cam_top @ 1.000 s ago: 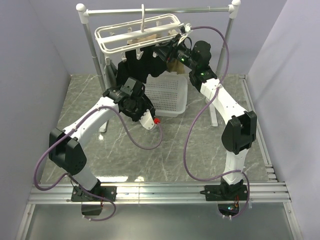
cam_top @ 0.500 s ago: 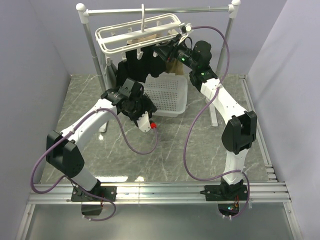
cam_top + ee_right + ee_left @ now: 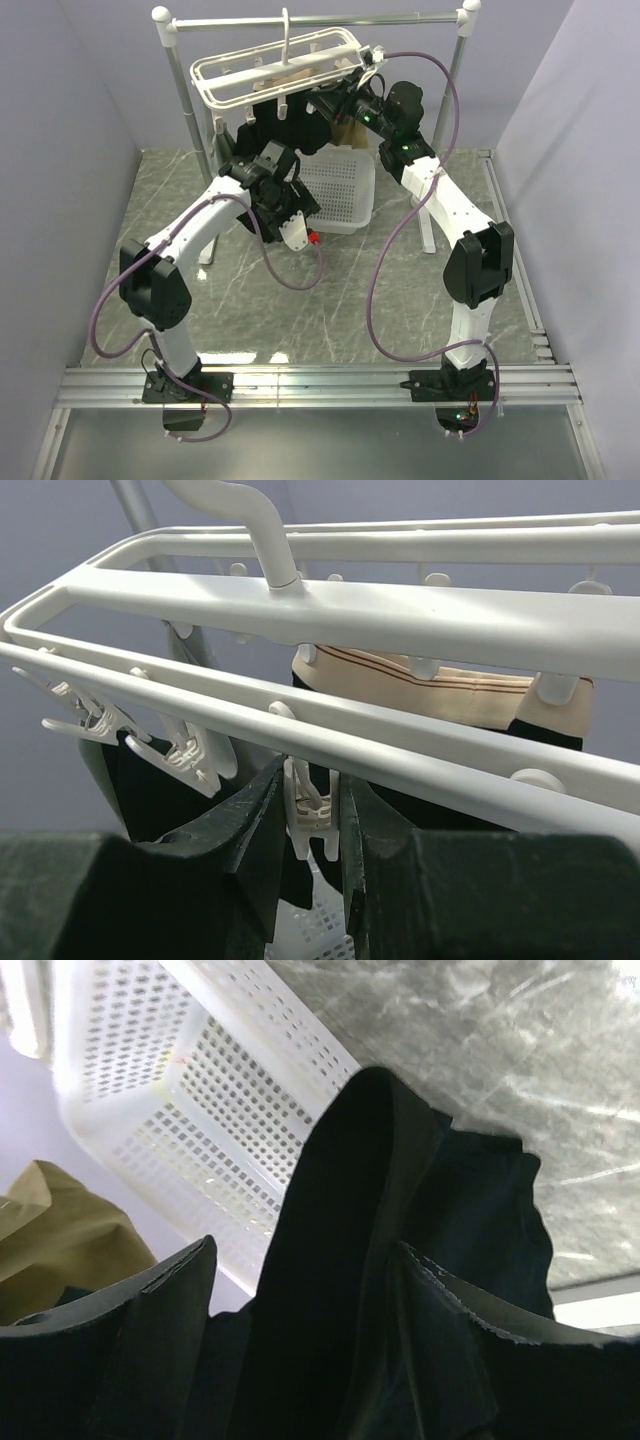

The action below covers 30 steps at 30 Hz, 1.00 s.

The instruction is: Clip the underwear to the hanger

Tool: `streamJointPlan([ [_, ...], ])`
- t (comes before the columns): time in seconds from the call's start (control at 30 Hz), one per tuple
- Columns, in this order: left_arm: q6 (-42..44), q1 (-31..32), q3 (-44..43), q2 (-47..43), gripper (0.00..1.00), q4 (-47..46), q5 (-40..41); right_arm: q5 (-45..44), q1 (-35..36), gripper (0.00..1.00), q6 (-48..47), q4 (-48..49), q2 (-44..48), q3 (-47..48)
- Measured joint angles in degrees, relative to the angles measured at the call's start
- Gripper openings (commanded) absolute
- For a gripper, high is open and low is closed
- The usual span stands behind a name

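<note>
The white hanger (image 3: 270, 68) hangs by its hook from the rail, with the black underwear (image 3: 285, 125) dangling below it. My right gripper (image 3: 336, 98) is up at the hanger's right end. In the right wrist view it (image 3: 312, 780) is shut on a white clip peg (image 3: 312, 810) under a hanger bar (image 3: 400, 750), and black underwear (image 3: 150, 790) hangs behind. My left gripper (image 3: 272, 165) is at the underwear's lower edge. In the left wrist view it (image 3: 305, 1250) is open, with a fold of the underwear (image 3: 350, 1210) loose between its fingers.
A white perforated basket (image 3: 340, 190) stands on the marble table below the hanger, also in the left wrist view (image 3: 200, 1090). A tan garment (image 3: 420, 685) is clipped on the hanger behind. The grey rail stand (image 3: 300, 20) with its posts frames the back.
My left gripper has opened wide, and the left arm has shifted a little sideways. The right arm has stayed at the clip peg.
</note>
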<state>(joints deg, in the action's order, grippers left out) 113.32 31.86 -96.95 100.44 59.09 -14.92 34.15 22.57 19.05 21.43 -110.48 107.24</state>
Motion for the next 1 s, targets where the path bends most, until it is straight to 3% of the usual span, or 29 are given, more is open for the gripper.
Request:
streamJointPlan([
  [0.43,0.0,2.8,-9.2,9.1,0.69,10.5,9.3,0.0,-0.1,0.0,0.0,0.1,0.0,0.0],
  [0.5,0.0,3.0,-9.6,10.1,0.6,11.1,10.6,0.0,-0.2,0.0,0.1,0.1,0.0,0.0],
  [0.63,-0.6,3.1,-9.9,11.3,0.23,12.1,12.5,0.0,-0.6,0.0,0.4,0.5,-0.2,0.0],
  [0.77,-1.9,3.1,-12.8,12.8,0.01,13.6,12.5,0.0,-0.8,0.0,0.6,0.9,-0.3,0.0],
  [1.0,-6.0,2.2,-17.6,13.3,0.0,14.6,6.6,0.2,-0.9,0.0,0.7,1.1,-0.3,0.0],
])
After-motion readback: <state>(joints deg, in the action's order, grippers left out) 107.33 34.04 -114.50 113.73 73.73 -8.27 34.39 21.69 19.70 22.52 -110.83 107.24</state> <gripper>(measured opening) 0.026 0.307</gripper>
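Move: The left hand hangs open over a loose fold of the black underwear, which runs down between its fingers; the place to pinch is about 4 cm below, 1 cm ahead and 1 cm to the left. The white basket lies roughly 11 cm ahead of that hand, 9 cm to its right and 17 cm below. The clip the right hand already holds is some 11 cm ahead, 4 cm right and 23 cm above. From the right hand, the fold is about 10 cm back, 5 cm left and 27 cm below. The left hand sinks about 4 cm along the hanging underwear, edging a little left as the wrist rolls some 15 degrees to point the fingers more nearly straight down, and near the bottom it shuts them from wide open, pinching the black fold. Then it lifts about 2 cm with the cloth in its fingers, easing back to the right and giving up part of the roll, while the right hand up at the hanger keeps its hold on the white clip. ##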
